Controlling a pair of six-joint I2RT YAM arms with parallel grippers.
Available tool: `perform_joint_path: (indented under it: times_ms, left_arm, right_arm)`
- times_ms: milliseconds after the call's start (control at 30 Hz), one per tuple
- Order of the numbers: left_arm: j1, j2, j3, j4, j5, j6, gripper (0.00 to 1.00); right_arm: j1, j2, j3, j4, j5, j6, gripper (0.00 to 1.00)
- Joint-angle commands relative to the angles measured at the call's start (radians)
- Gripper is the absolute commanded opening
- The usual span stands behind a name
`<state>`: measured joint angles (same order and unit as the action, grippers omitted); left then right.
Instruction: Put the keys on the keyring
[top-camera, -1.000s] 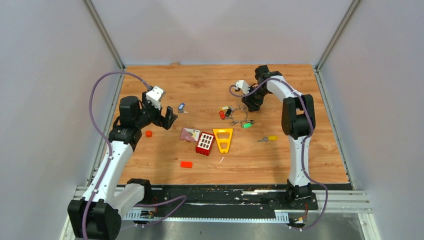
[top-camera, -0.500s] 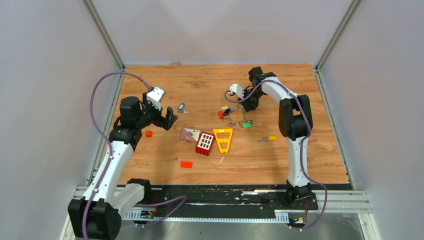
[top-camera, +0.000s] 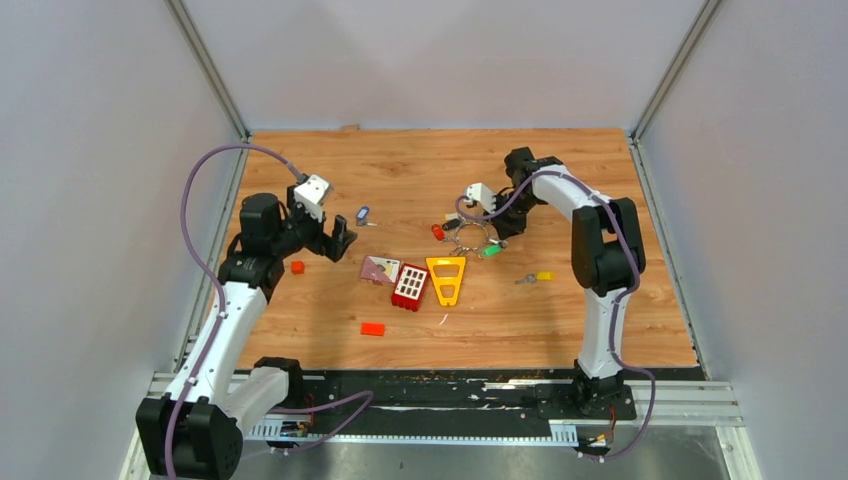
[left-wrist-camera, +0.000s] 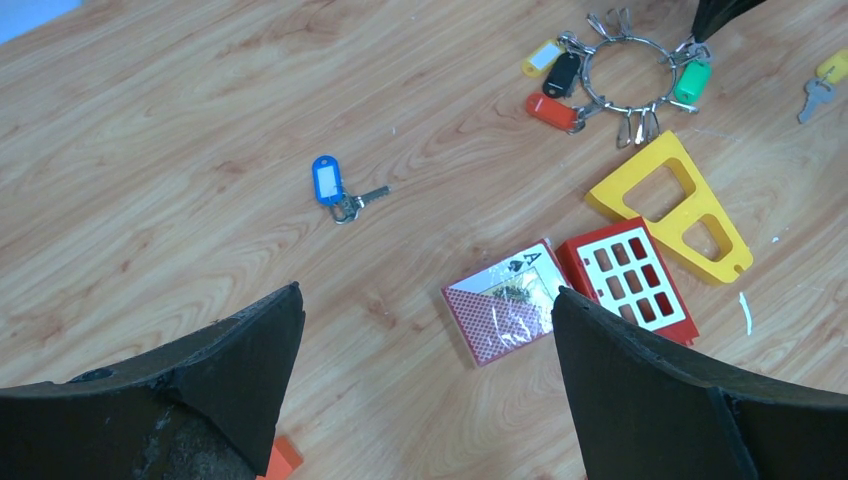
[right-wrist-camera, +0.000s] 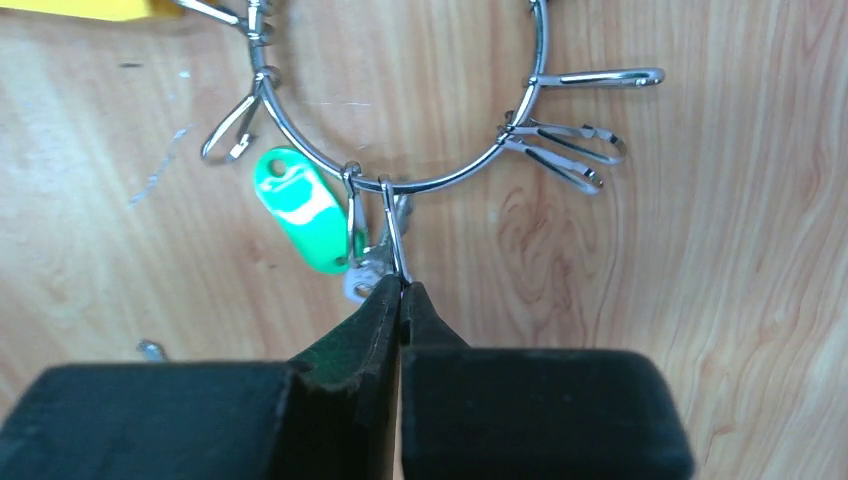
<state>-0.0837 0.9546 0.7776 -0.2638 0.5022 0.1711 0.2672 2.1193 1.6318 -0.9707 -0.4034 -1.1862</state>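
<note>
The keyring (top-camera: 471, 233) lies mid-table, a silver wire ring (right-wrist-camera: 430, 185) with several wire clips. Green (right-wrist-camera: 298, 210), red (left-wrist-camera: 552, 108), black and yellow tags hang on it. My right gripper (right-wrist-camera: 402, 285) is shut on one thin clip beside the green tag, at the ring's right side (top-camera: 497, 230). A blue-tagged key (top-camera: 363, 214) (left-wrist-camera: 330, 184) lies loose left of the ring. A yellow-headed key (top-camera: 540, 276) (left-wrist-camera: 828, 72) lies loose to the right. My left gripper (left-wrist-camera: 428, 292) hovers open and empty near the table's left side (top-camera: 338, 238).
A yellow triangular frame (top-camera: 446, 278), a red grid block (top-camera: 409, 287) and a wrapped card pack (top-camera: 379, 269) sit just in front of the ring. Small red blocks (top-camera: 297, 267) (top-camera: 373, 328) lie at left and near front. Walls enclose three sides.
My right gripper has closed onto a clip of the keyring, and its arm has shifted. The ring has slid slightly left. The left arm stayed put.
</note>
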Motion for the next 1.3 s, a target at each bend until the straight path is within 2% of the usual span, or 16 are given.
perform_joint_path:
  times_ms: [0, 267, 433, 533, 700, 800, 900, 1033, 1200, 1267]
  left_arm:
    - [0.0, -0.02, -0.007, 0.035, 0.03, 0.015, 1.0]
    - [0.0, -0.035, -0.016, 0.045, 0.039, 0.015, 1.0]
    - [-0.001, -0.016, -0.027, 0.07, 0.035, 0.01, 1.0]
    - [-0.028, 0.04, 0.008, 0.01, 0.054, 0.106, 0.98]
    - [-0.134, 0.188, 0.156, -0.122, 0.073, 0.315, 0.97]
    - [-0.182, 0.262, 0.204, -0.098, 0.133, 0.371, 0.88]
    - [-0.234, 0.322, 0.235, -0.048, 0.221, 0.435, 0.72]
    - [-0.318, 0.426, 0.321, -0.035, 0.272, 0.497, 0.64]
    - [-0.384, 0.57, 0.401, 0.054, 0.352, 0.4, 0.61]
    - [-0.404, 0.602, 0.398, 0.133, 0.378, 0.34, 0.54]
  right_arm:
    - [0.004, -0.127, -0.05, 0.026, -0.084, 0.017, 0.0]
    - [0.004, -0.107, -0.072, 0.131, -0.051, 0.105, 0.0]
    - [0.005, -0.158, -0.059, 0.145, -0.054, 0.144, 0.0]
    - [0.018, -0.214, -0.044, 0.121, -0.062, 0.161, 0.0]
    - [0.046, -0.312, -0.05, 0.108, -0.117, 0.203, 0.0]
    - [0.054, -0.353, -0.069, 0.11, -0.166, 0.235, 0.0]
    - [0.061, -0.393, -0.096, 0.129, -0.21, 0.266, 0.0]
    - [0.069, -0.438, -0.152, 0.175, -0.287, 0.332, 0.0]
    - [0.081, -0.488, -0.241, 0.259, -0.354, 0.412, 0.0]
    - [0.092, -0.511, -0.277, 0.298, -0.354, 0.43, 0.0]
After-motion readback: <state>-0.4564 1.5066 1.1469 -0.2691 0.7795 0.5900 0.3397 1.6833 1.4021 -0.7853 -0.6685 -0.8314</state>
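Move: The right hand, just above the wood, already pinches a clip on the right rim of the keyring, whose middle lies about 6 cm to its left and 1 cm ahead; the green tag is 3 cm back and 3 cm left, the yellow triangle 11 cm back and 13 cm left. From the left hand the keyring is some 28 cm right, 9 cm ahead and 19 cm below, with the card deck 6 cm right and level, and the red block 13 cm right and 4 cm back. Keeping its shut pinch on the clip, the right hand lifts the keyring, hesitating about 2 cm up and then climbing to some 12 cm while drawing left and back towards the yellow triangle, its fingertips tilting roughly 20 degrees more to the left. The left hand waits, then sweeps about 17 cm right towards the keyring, sinking a little, turning some 45 degrees clockwise to point across at the keyring and closing from wide open to a bit over half, touching nothing. ##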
